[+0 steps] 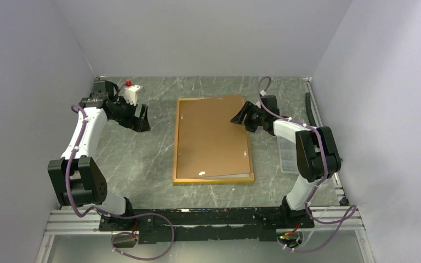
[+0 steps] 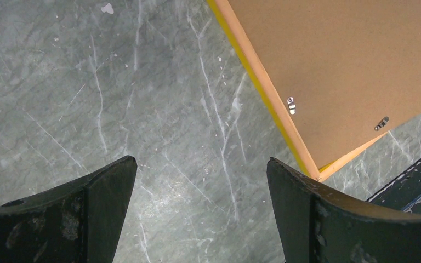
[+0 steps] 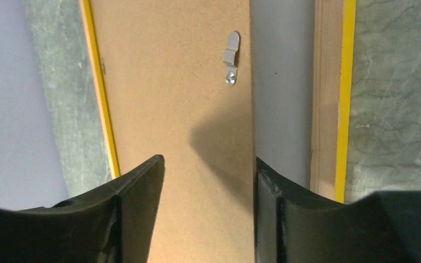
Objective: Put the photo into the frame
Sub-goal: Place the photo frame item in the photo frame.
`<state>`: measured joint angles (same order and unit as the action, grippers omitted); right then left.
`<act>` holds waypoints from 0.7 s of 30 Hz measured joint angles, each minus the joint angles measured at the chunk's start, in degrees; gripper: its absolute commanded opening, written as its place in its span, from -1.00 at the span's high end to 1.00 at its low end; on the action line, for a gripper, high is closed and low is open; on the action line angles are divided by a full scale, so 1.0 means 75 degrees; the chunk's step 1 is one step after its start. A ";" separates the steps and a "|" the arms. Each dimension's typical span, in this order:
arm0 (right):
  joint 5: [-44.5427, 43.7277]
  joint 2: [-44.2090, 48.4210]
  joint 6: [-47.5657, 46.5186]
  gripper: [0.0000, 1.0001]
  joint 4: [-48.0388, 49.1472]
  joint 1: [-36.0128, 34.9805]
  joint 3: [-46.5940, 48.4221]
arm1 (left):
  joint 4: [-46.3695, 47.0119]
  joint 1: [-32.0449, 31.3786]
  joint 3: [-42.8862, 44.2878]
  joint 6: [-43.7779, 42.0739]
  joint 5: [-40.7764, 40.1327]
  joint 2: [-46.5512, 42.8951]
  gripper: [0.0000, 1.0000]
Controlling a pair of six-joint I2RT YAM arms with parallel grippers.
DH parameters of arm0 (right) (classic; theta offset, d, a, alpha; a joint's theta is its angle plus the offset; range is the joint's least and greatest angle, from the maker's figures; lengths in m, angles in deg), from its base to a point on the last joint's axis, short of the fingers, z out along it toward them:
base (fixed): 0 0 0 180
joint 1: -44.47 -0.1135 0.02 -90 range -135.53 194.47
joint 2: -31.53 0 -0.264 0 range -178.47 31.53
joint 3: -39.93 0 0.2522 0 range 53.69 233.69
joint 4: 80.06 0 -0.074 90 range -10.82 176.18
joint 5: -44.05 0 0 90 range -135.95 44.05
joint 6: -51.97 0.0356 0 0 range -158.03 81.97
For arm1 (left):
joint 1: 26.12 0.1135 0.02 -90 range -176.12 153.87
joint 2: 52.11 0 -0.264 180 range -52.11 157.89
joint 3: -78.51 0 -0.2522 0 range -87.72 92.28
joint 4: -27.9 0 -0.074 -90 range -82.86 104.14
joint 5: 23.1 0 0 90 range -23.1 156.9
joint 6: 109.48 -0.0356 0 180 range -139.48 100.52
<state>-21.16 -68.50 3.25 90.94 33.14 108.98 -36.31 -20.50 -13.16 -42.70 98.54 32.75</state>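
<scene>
The frame point(image 1: 214, 180) lies face down mid-table, its yellow border and wood-coloured rear point(image 3: 329, 82) showing. A brown backing board point(image 1: 211, 137) lies on it, slightly skewed. Beside the board's edge shows a pale grey-white strip point(image 3: 282, 82), which looks like the plain reverse of the photo; its printed side is hidden. My right gripper point(image 1: 237, 119) hovers over the board's far right corner, jaws apart point(image 3: 209, 164) with only the board's surface point(image 3: 175, 82) beneath. My left gripper point(image 1: 142, 121) is wide open point(image 2: 202, 164) over bare table, left of the frame's corner point(image 2: 307, 164).
A clear plastic box point(image 1: 288, 156) stands right of the frame by the right arm. The small red and white piece at the back left is part of my left arm's wrist. Metal turn clips point(image 3: 231, 57) are fixed on the board. Walls close three sides.
</scene>
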 measured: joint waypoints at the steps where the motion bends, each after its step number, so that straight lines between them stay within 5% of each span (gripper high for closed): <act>1: -0.0079 0.0000 -0.0076 -0.37 -0.0134 -0.0032 0.0058 | -0.0003 0.0000 0.0000 -0.0003 0.0000 -0.0003 -0.89; 7: -0.0580 -0.0003 -0.0548 -0.47 -0.1163 -0.0239 0.0627 | -0.0009 -0.0012 0.0000 -0.0009 0.0000 -0.0038 -0.89; 11: -0.1145 -0.0006 -0.0863 -0.98 -0.2133 -0.0455 0.1346 | -0.0006 -0.0012 0.0000 -0.0006 0.0000 -0.0055 -0.89; 21: -0.2530 -0.0003 -0.1259 -0.99 -0.3404 -0.0871 0.2046 | -0.0029 -0.0012 -0.0035 0.0000 0.0000 -0.0055 -0.89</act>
<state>-40.13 -68.52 -6.19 65.41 26.60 124.32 -36.53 -20.58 -13.42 -42.70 98.54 32.33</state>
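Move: The brown backboard, askew over the frame with its right side still proud, has its middle about 11 cm to my right hand's left, 2 cm back and 5 cm below. The frame beneath is centred some 10 cm left, 3 cm back and 6 cm down; the clear plastic box lies about 20 cm right and 9 cm back. From my left hand, the board's middle is some 25 cm right, 4 cm ahead and 15 cm below. I spread my half-open right fingers fully to free the board's right edge, which lies at my right finger. My right hand stays almost in place at first, then rises about 2 cm above the board while rolling some 20 degrees, its left side dipping. It finishes by easing slightly down and about 1 cm to the right, over the frame's right rail. ##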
